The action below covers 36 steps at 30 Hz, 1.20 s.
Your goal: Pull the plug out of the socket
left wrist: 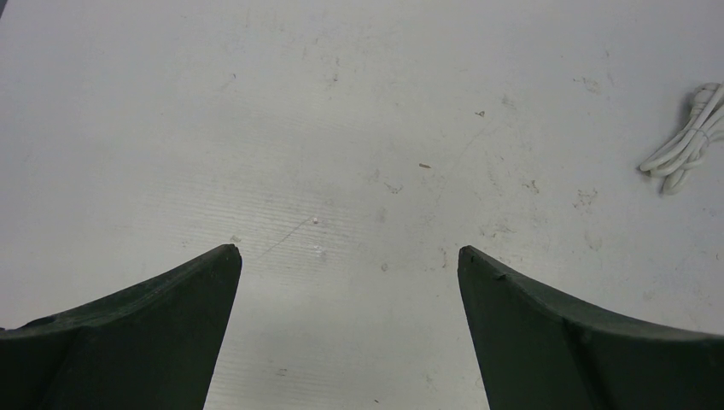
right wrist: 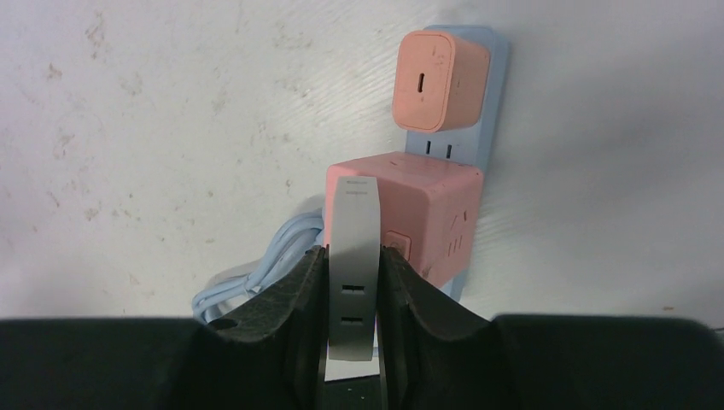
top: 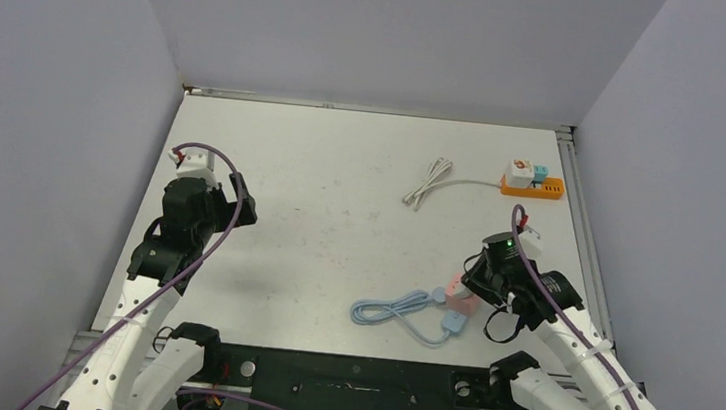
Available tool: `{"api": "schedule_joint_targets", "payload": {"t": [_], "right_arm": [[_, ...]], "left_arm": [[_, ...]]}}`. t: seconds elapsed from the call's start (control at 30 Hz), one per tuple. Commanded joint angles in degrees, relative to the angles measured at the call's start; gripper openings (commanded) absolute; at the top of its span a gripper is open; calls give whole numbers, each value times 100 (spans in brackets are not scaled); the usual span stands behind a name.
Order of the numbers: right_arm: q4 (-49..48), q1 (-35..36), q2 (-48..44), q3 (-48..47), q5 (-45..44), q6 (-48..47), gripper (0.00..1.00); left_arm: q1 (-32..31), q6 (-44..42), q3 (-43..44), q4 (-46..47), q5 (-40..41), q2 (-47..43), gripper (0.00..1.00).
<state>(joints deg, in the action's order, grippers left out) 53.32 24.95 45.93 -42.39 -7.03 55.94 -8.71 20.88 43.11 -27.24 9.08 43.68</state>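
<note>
In the right wrist view my right gripper (right wrist: 352, 253) is shut on a flat grey plug (right wrist: 353, 209) with two small slots in its face. The plug stands against a pink cube adapter (right wrist: 431, 213) on the light blue socket strip (right wrist: 497, 94). A smaller pink adapter (right wrist: 440, 81) sits further along that strip. Where the plug meets the socket is hidden. In the top view this gripper (top: 471, 294) is at the near right, over the strip (top: 454, 321). My left gripper (left wrist: 348, 252) hangs open over bare table, far left (top: 235, 201).
The strip's light blue cable (top: 391, 313) lies coiled to its left. An orange power strip (top: 533, 188) with small adapters stands at the far right by the table's rail, and its white cable (top: 428, 183) is bundled beside it, also seen at the left wrist view's edge (left wrist: 687, 141).
</note>
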Motion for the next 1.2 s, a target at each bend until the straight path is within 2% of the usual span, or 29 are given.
{"api": "schedule_joint_targets", "payload": {"t": [0.0, 0.3, 0.5, 0.83, 1.0, 1.17], "right_arm": [[-725, 785, 317, -244, -41, -36, 5], [-1994, 2782, 1671, -841, -601, -108, 5], [-2808, 3439, 2589, -1460, -539, -414, 5], [-4280, 3306, 3316, -1603, 204, -1334, 5], [-5261, 2517, 3443, -1196, 1679, -1723, 5], [-4987, 2264, 3593, -1259, 1762, -2722, 9]], "left_arm": [[-21, -58, 66, 98, -72, -20, 96], [-15, -67, 66, 143, -118, -5, 96], [-20, -84, 39, 166, -116, -29, 96], [-25, -103, 37, 168, -308, 175, 96], [-104, -102, 12, 209, -567, 437, 96], [-298, -41, -5, 228, -791, 802, 96]]}}
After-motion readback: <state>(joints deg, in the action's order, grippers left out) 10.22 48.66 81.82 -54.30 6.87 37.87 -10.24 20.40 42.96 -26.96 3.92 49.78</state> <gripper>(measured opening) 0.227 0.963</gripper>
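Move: My right fingers already grip the white plug, still seated on the pink socket, whose middle is about 4 cm below them. I am taking it to the bare middle of the table, about 24 cm left and 5 cm ahead. The peach plug on the same blue strip is roughly 6 cm straight ahead; the coiled blue cable lies some 15 cm left and 4 cm back. From my left hand the pink socket is about 46 cm right, 10 cm back and 11 cm lower. Keeping my grip on the white plug, I haul plug, socket and strip across the table with my right hand, some 23 cm left and nearly level, then about 5 cm forward at the end, swinging the wrist roughly 45 degrees counter-clockwise and tipping the fingertips up. Late on, my open left hand starts down and right towards the socket, about 3 cm each way. ##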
